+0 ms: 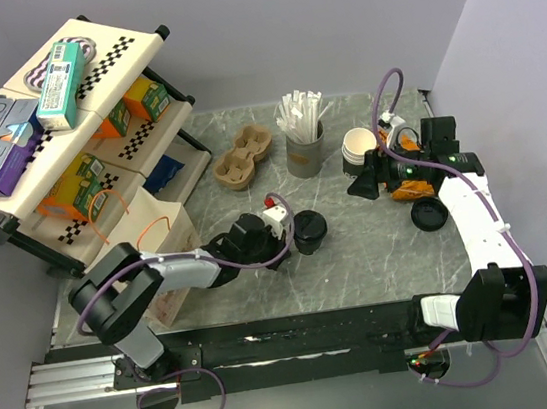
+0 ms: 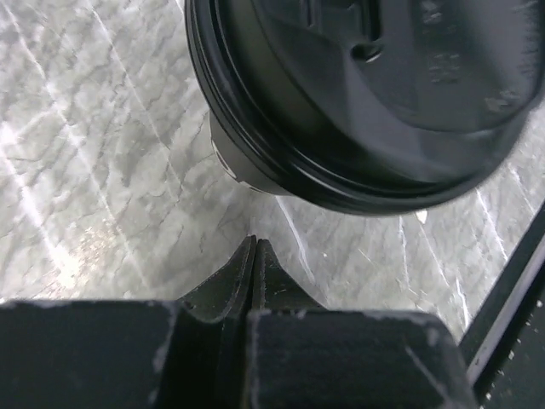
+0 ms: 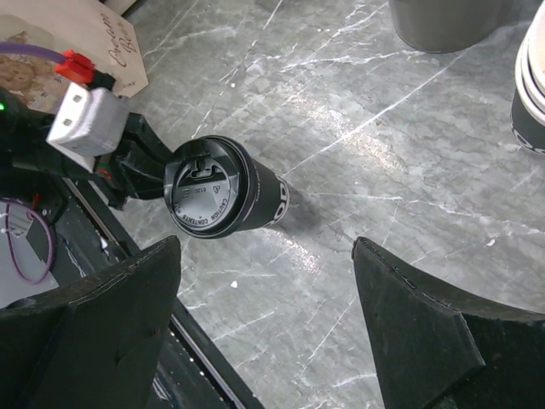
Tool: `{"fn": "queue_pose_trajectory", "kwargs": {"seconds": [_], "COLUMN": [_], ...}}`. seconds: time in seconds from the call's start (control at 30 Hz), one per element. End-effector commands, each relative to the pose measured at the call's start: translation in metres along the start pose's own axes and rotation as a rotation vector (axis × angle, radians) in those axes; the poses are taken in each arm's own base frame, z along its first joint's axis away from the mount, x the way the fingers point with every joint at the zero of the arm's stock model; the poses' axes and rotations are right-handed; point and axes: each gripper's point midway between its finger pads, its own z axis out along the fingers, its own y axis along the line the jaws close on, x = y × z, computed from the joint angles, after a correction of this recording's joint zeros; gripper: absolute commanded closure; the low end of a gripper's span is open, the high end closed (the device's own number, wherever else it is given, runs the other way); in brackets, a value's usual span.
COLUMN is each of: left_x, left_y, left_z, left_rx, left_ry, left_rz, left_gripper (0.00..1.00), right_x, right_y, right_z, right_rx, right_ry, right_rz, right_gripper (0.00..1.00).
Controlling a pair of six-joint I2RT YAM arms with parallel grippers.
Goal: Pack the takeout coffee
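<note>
The takeout coffee (image 1: 309,230), a dark cup with a black lid, stands upright on the marble table (image 1: 381,251) near the middle. My left gripper (image 1: 285,231) is just to its left. In the left wrist view its fingertips (image 2: 254,242) are pressed together with nothing between them, a little short of the cup's lid (image 2: 366,94). My right gripper (image 1: 362,188) hovers open at the right rear. Its wrist view looks down on the takeout coffee (image 3: 223,189), which lies beyond the spread fingers (image 3: 400,298), and shows the left gripper (image 3: 128,166) beside the cup.
A brown paper bag (image 1: 163,244) stands just behind the left arm. At the back are a cardboard cup carrier (image 1: 242,158), a grey pot of straws (image 1: 304,145) and a stack of white cups (image 1: 359,150). A loose black lid (image 1: 426,215) lies at the right. A shelf rack (image 1: 64,141) fills the left rear.
</note>
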Motion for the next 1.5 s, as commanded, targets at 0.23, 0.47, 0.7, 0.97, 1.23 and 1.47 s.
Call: {"fn": "queue_pose_trajectory", "kwargs": {"seconds": [0.23, 0.47, 0.7, 0.97, 1.23, 1.47], "left_x": [-0.023, -0.025, -0.034, -0.032, -0.044, -0.056], "left_y": [-0.012, -0.014, -0.020, -0.025, -0.028, -0.029], "left_z": [0.028, 0.041, 0.060, 0.083, 0.112, 0.140], "left_rx": [0.066, 0.086, 0.103, 0.127, 0.141, 0.152], "left_ry": [-0.088, -0.084, -0.084, -0.048, -0.040, -0.046], "left_rz": [0.027, 0.042, 0.051, 0.039, 0.024, 0.025], "left_gripper": [0.99, 0.99, 0.99, 0.99, 0.99, 0.99], "right_x": [-0.015, -0.011, -0.011, -0.008, -0.007, -0.006], "right_y": [-0.005, -0.011, -0.019, -0.031, -0.048, -0.062], "right_z": [-0.008, -0.010, -0.015, -0.023, -0.032, -0.040], "right_rx": [0.028, 0.034, 0.048, 0.068, 0.086, 0.102], "right_ry": [-0.038, -0.035, -0.048, -0.055, -0.073, -0.107], "right_rz": [-0.020, -0.012, -0.006, 0.005, 0.034, 0.063], "right_gripper": [0.12, 0.12, 0.12, 0.12, 0.12, 0.12]}}
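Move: The lidded coffee cup stands just off the left hand's shut fingertips, its middle roughly 7 cm to the right and 3 cm ahead, about level with them. From the same hand, the stack of empty cups is some 25 cm ahead and 22 cm right, and the straw holder about 27 cm ahead and 8 cm right. From the right hand, the coffee cup lies about 14 cm left, 2 cm back and 17 cm below. Rightward and forward, after first sinking 2 cm, the left hand travels some 12 cm right and 6 cm ahead at low height, its shut fingertips pushing the lidded cup along the table from its left side, towards the cup stack's side of the table. The right hand, empty and open, drifts about 6.5 cm to the right at height, gathering speed late. ##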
